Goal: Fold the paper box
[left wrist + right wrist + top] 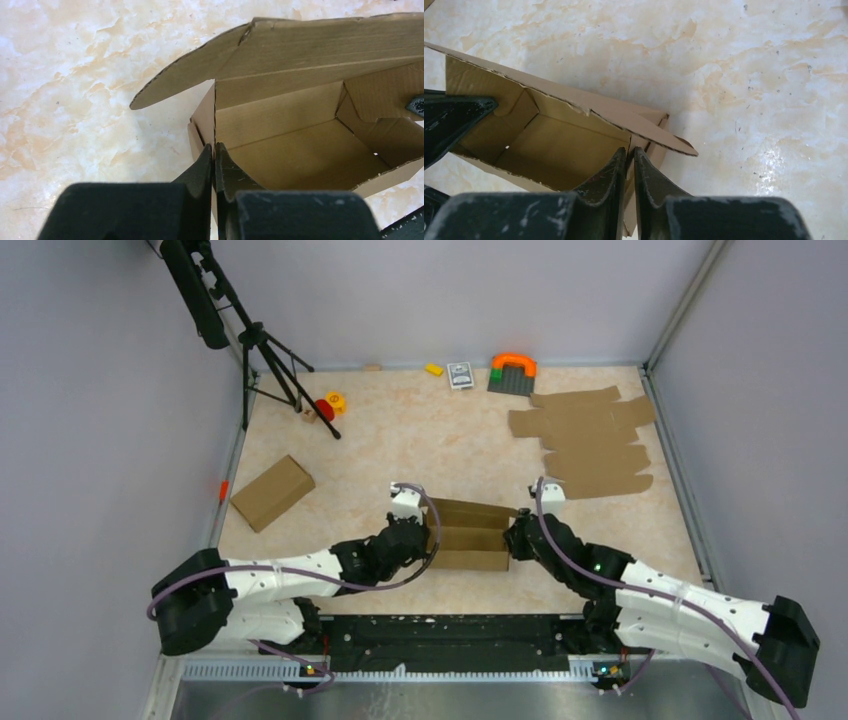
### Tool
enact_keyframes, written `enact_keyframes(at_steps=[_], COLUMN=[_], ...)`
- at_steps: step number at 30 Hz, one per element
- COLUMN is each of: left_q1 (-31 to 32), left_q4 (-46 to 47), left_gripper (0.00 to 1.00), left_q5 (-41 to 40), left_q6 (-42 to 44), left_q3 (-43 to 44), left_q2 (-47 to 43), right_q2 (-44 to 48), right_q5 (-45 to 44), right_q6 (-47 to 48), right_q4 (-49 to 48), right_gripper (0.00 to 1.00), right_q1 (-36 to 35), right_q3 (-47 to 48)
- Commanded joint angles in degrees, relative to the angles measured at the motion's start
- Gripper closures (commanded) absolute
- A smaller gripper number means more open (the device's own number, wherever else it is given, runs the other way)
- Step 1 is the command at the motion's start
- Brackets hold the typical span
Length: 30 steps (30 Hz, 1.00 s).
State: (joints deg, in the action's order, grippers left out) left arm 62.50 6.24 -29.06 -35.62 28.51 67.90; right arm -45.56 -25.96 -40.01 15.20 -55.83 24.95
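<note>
The paper box (470, 536) stands half-formed in the middle of the table, between the two arms. It is a brown cardboard tray with raised walls, and its lid panel stands open along the far side. My left gripper (428, 540) is shut on the box's left end wall. In the left wrist view that thin wall of the box (300, 150) sits pinched between the left gripper's (214, 150) fingertips. My right gripper (512, 537) clamps the right end wall. In the right wrist view the right gripper (630, 152) holds the cardboard of the box (559, 145), with a loose flap (664, 137) jutting out beside it.
A pile of flat cardboard sheets (590, 440) lies at the back right. A closed brown box (272, 492) sits to the left. A black tripod (270, 360) stands at the back left, with small toys (328, 405) by its foot. An orange-and-green block (512, 372) and a card deck (460, 375) lie along the back wall.
</note>
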Motion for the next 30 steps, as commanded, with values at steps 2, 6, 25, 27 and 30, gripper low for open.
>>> enact_keyframes(at_steps=[2, 6, 25, 27, 30], left_q1=[1.87, 2.50, 5.31, 5.35, 5.35], left_q4=[1.11, -0.52, -1.23, -1.23, -1.15], left_gripper=[1.00, 1.00, 1.00, 1.00, 1.00], left_q5=[-1.01, -2.69, -6.53, -6.53, -6.62], left_q6=[-1.09, -1.21, 0.00, 0.02, -0.07], left_q3=[1.43, 2.25, 4.70, 4.75, 4.71], left_q2=[1.37, 2.24, 7.77, 7.92, 7.95], right_q2=[1.24, 1.35, 10.88, 10.28, 9.46], right_q5=[3.09, 3.02, 7.26, 4.96, 0.85], right_q6=[0.76, 0.60, 4.26, 6.35, 10.52], right_q4=[1.18, 4.30, 15.67, 18.18, 19.66], right_gripper=[0.83, 0.63, 0.09, 0.08, 0.08], right_q1=[-0.60, -0.64, -0.65, -0.66, -0.64], right_q3=[0.21, 2.38, 12.49, 15.68, 19.59])
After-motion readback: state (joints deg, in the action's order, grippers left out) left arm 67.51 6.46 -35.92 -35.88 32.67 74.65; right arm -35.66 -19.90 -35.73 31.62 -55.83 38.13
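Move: Either side of the open box, both hands are at its end walls. The box's middle is about 7 cm right of the left hand, 1 cm back and 4 cm lower, and about 6 cm left of the right hand, 1 cm back and 5 cm lower. The raised lid stands 4 cm ahead of the right hand, 6 cm left, level in height. A flat cardboard sheet lies 17 cm ahead and 17 cm right of the right hand, 8 cm lower. Letting go of the right end wall, the right hand spreads its nearly shut fingers wide while drawing back about 2 cm and dipping slightly, then rises some 9 cm clear above the box's right end. The left hand stays shut on the left end wall's edge and carries that end about 2 cm to the right. ##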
